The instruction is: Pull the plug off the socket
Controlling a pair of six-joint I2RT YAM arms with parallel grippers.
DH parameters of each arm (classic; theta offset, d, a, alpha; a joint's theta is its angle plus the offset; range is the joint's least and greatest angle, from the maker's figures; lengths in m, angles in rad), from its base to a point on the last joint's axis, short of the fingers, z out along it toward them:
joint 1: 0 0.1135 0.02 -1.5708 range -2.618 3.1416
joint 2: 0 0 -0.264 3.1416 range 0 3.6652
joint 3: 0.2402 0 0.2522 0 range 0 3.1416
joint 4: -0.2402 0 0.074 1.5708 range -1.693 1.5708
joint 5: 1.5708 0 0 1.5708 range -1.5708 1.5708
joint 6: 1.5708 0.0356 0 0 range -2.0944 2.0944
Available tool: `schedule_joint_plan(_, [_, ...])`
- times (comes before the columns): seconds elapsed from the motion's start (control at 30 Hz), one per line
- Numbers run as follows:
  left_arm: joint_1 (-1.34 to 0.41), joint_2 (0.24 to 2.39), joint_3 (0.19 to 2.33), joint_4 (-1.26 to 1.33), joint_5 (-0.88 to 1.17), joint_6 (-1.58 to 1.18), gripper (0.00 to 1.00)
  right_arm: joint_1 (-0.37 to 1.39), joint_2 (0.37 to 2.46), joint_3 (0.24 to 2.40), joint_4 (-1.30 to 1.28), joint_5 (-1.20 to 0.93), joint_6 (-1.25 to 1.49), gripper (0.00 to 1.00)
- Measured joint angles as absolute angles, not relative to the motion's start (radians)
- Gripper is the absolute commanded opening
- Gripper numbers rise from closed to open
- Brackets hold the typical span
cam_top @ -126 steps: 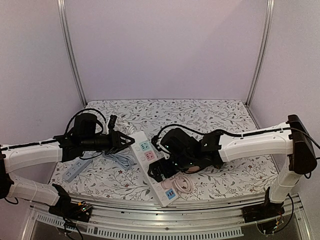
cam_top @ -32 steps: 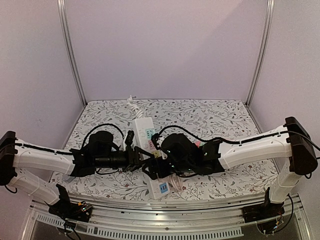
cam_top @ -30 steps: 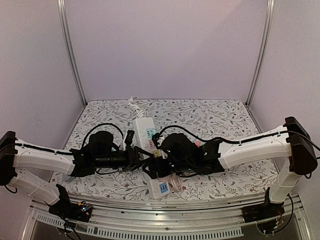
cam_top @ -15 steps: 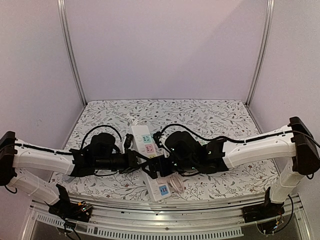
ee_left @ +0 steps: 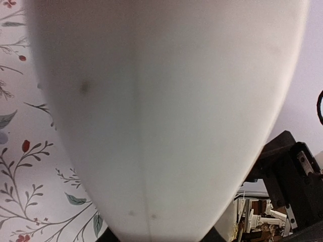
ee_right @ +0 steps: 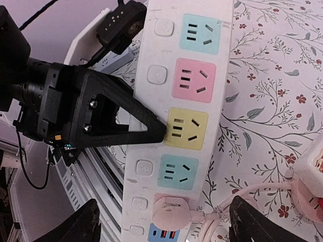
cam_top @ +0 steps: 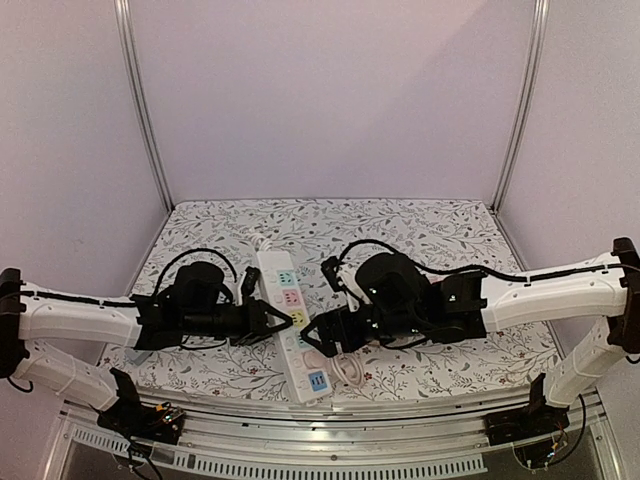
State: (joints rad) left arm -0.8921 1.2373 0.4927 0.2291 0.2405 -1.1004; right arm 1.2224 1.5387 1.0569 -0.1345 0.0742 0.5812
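The white socket strip [cam_top: 270, 272] is held up above the flowered table, with coloured outlets [ee_right: 191, 128] along it. A pink plug [ee_right: 172, 213] sits in the outlet near the strip's front end, and its pink cable [cam_top: 347, 368] coils beside it. My left gripper [cam_top: 268, 322] is shut on the strip from the left. One black finger [ee_right: 126, 126] lies across the top by the yellow outlet. In the left wrist view the strip's white side [ee_left: 161, 111] fills the frame. My right gripper [ee_right: 169, 224] hangs open over the plug with a fingertip on each side, apart from it.
My left wrist camera is left of the strip's far end. A white and pink adapter [ee_right: 313, 171] sits on the cloth to the right of the strip. The table's front rail [cam_top: 330, 425] runs just below the strip.
The left gripper has closed onto the strip, and the strip has shifted a little to the left. The right arm has risen a little, its gripper staying open near the plug.
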Motion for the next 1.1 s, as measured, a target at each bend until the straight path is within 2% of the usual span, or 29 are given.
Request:
schedule_joint_plan(0.33, [-0.863,1.164,0.492,0.15,0.27,-1.066,0.07,1.232,1.602,1.056,-0.194,0.026,0.556,0.74])
schedule_joint_plan(0.7, [-0.859,1.152,0.492,0.13,0.282,-1.047,0.07,1.232,1.724,1.164,-0.217,-0.032,0.493,0.65])
schedule_joint_plan(1.1, [-0.839,1.149,0.492,0.107,0.286,-1.044,0.06,1.253,1.779,1.187,-0.226,-0.06,0.477,0.59])
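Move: The round pink plug sits in the strip's near end, roughly 4 cm back, 5 cm left and 9 cm below the right hand. From it, the yellow outlet is about 9 cm farther out and 1 cm left; the blue USB ports are 5 cm nearer and 2 cm right. From the left hand, still gripping the strip, the plug lies about 7 cm back, 4 cm right, nearly level. Right hand sinks about 7 cm, leftward and back, narrowing around the plug; left keeps its grip, shifting 2 cm left. ##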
